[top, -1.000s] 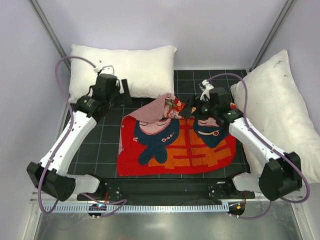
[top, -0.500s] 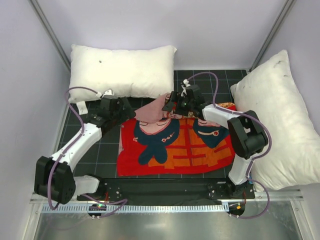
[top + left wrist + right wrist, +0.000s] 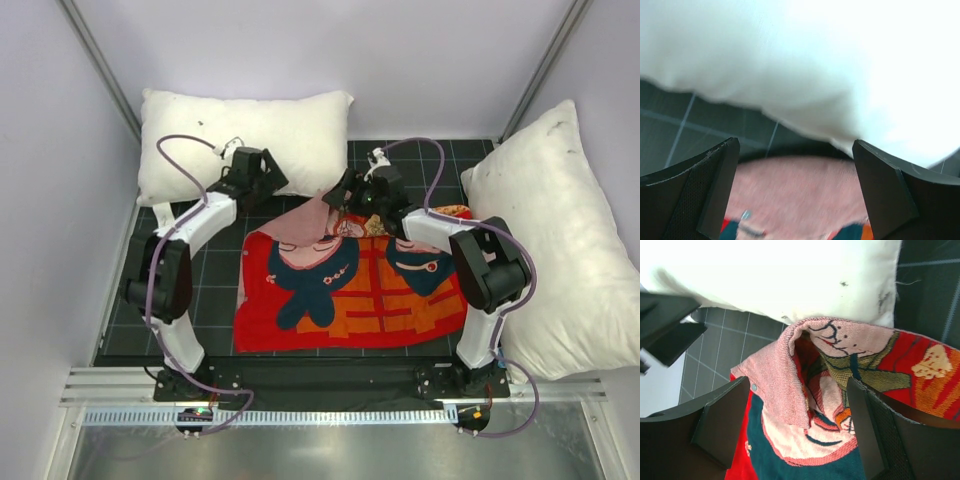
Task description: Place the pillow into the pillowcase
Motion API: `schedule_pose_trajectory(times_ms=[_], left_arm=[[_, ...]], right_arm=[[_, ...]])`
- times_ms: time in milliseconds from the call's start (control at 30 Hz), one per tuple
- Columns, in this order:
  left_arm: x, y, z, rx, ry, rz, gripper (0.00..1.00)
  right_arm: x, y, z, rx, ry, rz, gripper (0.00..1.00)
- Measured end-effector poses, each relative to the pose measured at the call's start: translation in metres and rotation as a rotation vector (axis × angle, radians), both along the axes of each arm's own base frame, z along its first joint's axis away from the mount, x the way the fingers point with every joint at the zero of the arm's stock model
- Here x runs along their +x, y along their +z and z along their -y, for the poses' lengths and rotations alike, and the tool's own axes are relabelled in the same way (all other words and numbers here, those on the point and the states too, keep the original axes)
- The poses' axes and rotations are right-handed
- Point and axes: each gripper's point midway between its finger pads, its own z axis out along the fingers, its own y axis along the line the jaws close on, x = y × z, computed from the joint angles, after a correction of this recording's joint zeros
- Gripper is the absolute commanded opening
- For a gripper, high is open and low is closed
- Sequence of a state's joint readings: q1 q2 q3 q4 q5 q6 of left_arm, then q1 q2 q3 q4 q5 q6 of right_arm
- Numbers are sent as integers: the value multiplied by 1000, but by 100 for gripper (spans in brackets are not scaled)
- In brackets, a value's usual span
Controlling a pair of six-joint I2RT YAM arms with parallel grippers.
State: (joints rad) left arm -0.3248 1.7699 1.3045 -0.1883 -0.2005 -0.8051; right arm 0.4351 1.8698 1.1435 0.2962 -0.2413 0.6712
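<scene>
The white pillow (image 3: 245,140) lies at the back left of the mat; it fills the top of both wrist views (image 3: 815,65) (image 3: 790,275). The red pillowcase (image 3: 350,290) is spread flat in front of it, its back corner folded over to show the pink reverse (image 3: 315,215) (image 3: 780,385) (image 3: 800,190). My left gripper (image 3: 270,183) (image 3: 795,190) is open at the pillow's near edge, next to that pink flap, with nothing between its fingers. My right gripper (image 3: 340,195) (image 3: 797,425) is open above the folded corner, its fingers (image 3: 715,425) either side of the flap and the case's mouth.
A larger white pillow (image 3: 560,240) leans along the right side, over the mat's right edge. Pale walls and metal frame posts (image 3: 100,60) close the back and sides. The black gridded mat (image 3: 200,290) shows left of the case.
The left arm has swung in from the left, bringing its gripper to the pillow's near edge. The right gripper has moved left from the case's right half to the folded pink corner.
</scene>
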Motion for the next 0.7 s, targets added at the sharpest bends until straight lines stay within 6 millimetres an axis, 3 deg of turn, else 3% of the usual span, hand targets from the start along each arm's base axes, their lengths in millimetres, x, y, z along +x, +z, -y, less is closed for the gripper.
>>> schedule_pose_trajectory(times_ms=[200,267,300,333,400,500,633,700], left_arm=[[64,-25,15,-36,82,17,99],[89,-40,21,-39,92,9,57],[101,-43,25,-41,91,8,18],[109,-44,28,-42,90,13,2],[122,-39,29,-39,88,13,0],[124,-26,16,-55,93,-6,0],[105,4,-25,-103,145,-15,0],[86,37,-62,-112,206,21,0]], right_arm=[[-1,11,10,15,-36,60,85],[-2,15,10,23,-37,76,85],[-2,17,10,26,-34,81,85],[-1,18,10,28,-32,84,84],[-2,18,9,30,-27,83,84],[-3,17,8,33,-23,87,84],[-7,14,8,43,-13,84,82],[-8,16,5,57,1,86,81]])
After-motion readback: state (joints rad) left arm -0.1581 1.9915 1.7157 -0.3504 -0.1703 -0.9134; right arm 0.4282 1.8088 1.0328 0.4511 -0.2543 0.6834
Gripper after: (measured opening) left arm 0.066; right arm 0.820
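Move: The pillow's middle lies about 11 cm ahead of the open left hand, some 7 cm to its left and 6 cm lower. The pink flap at the pillowcase's mouth is roughly 8 cm back from that hand, 8 cm to its right and 10 cm below. From the right hand, the pillow's middle lies about 11 cm ahead, 20 cm to the left and 4 cm down. The left hand reaches forward some 12 cm and sinks about 4 cm onto the pillow right of its middle, its open fingers closing near the end of the reach to pinch a fold of the white cover, then swings left about 9 cm and up 8 cm, easing back a little and turning slightly counter-clockwise with the pinch kept. The right hand, still open by the pillowcase's mouth, rises only a centimetre or two and tips up slightly. ##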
